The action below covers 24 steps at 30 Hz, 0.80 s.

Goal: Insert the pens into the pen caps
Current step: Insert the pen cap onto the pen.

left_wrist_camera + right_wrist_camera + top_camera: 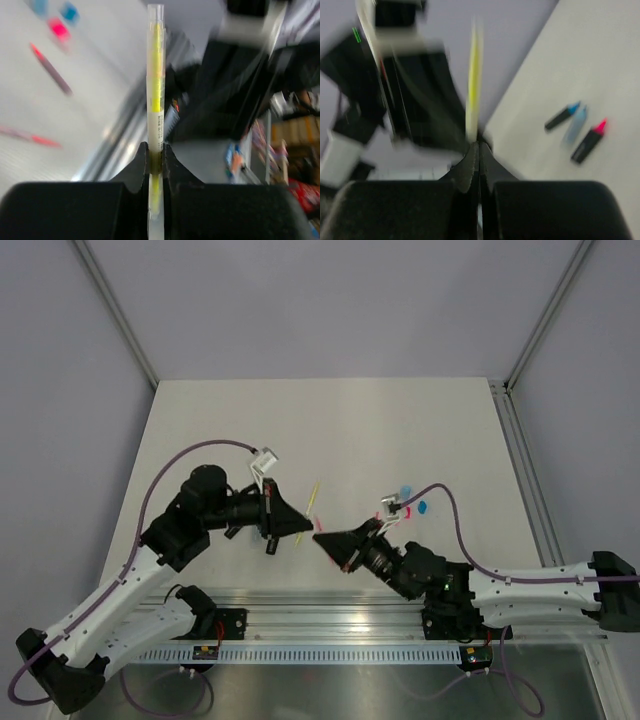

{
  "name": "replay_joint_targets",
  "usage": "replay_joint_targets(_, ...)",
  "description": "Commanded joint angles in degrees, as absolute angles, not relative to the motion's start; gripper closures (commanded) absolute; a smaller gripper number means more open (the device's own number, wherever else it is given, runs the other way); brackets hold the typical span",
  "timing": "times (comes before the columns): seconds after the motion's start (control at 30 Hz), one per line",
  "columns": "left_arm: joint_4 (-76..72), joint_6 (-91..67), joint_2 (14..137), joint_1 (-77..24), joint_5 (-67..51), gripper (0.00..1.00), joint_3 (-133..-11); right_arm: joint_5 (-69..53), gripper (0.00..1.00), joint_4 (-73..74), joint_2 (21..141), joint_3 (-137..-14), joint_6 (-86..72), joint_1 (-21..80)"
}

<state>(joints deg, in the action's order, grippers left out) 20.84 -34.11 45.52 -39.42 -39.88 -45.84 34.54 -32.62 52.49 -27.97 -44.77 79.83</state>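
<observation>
My left gripper is shut on a thin yellow pen that lies crosswise in its fingertips, sticking out on both sides. My right gripper faces it tip to tip with its jaws shut. The blurred yellow pen runs on past those tips; I cannot tell whether it touches them. On the table lie a pink pen cap, a blue cap and a light-blue cap. A purplish-red pen and a red-pink pen also lie there.
Three short markers lie together on the table in the right wrist view: a black one with a blue tip, a pale-blue one and a black one with a pink tip. The metal rail with the arm bases runs along the near edge.
</observation>
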Motion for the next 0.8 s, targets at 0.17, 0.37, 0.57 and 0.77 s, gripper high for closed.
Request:
replay_joint_targets(0.17,-9.31,-40.24,46.23,-35.16,-34.1,1.0,-47.64,22.05,1.0,-16.35,56.34,-26.63,-44.56,86.4)
replay_joint_targets(0.37,-11.69,-41.22,44.22,-35.16,-34.28,1.0,-43.77,24.87,1.0,-14.16,52.83,-28.65,-42.19,86.4)
replay_joint_targets(0.57,-10.2,-40.17,41.67,-35.16,-33.14,1.0,-40.96,27.33,0.81,-3.62,48.17,-36.03,-35.61,86.4)
replay_joint_targets(0.77,-6.6,-38.67,37.89,-35.16,-29.53,1.0,-37.01,25.94,0.52,0.08,42.72,-41.91,-28.39,83.33)
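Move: The left fingers already hold the yellow pen, whose middle is only some 2 cm ahead of and 2 cm above that hand. From the empty right hand, that middle lies roughly 4 cm ahead, 3 cm left and 2 cm higher. Far below on the table, about 25 cm down, the red pen lies about 9 cm ahead and 6 cm right of the left hand; the black marker is 12 cm ahead and 9 cm left of it. Springing back and steeply down from the yellow pen, the shut right hand drops about 12 cm while swinging counter-clockwise with its fingertips dipping, then climbs back to its starting height and opens to nearly half. The left hand jumps up and forward with the pen, fingertips tipping up, then sinks part-way back, keeping its pinch. ##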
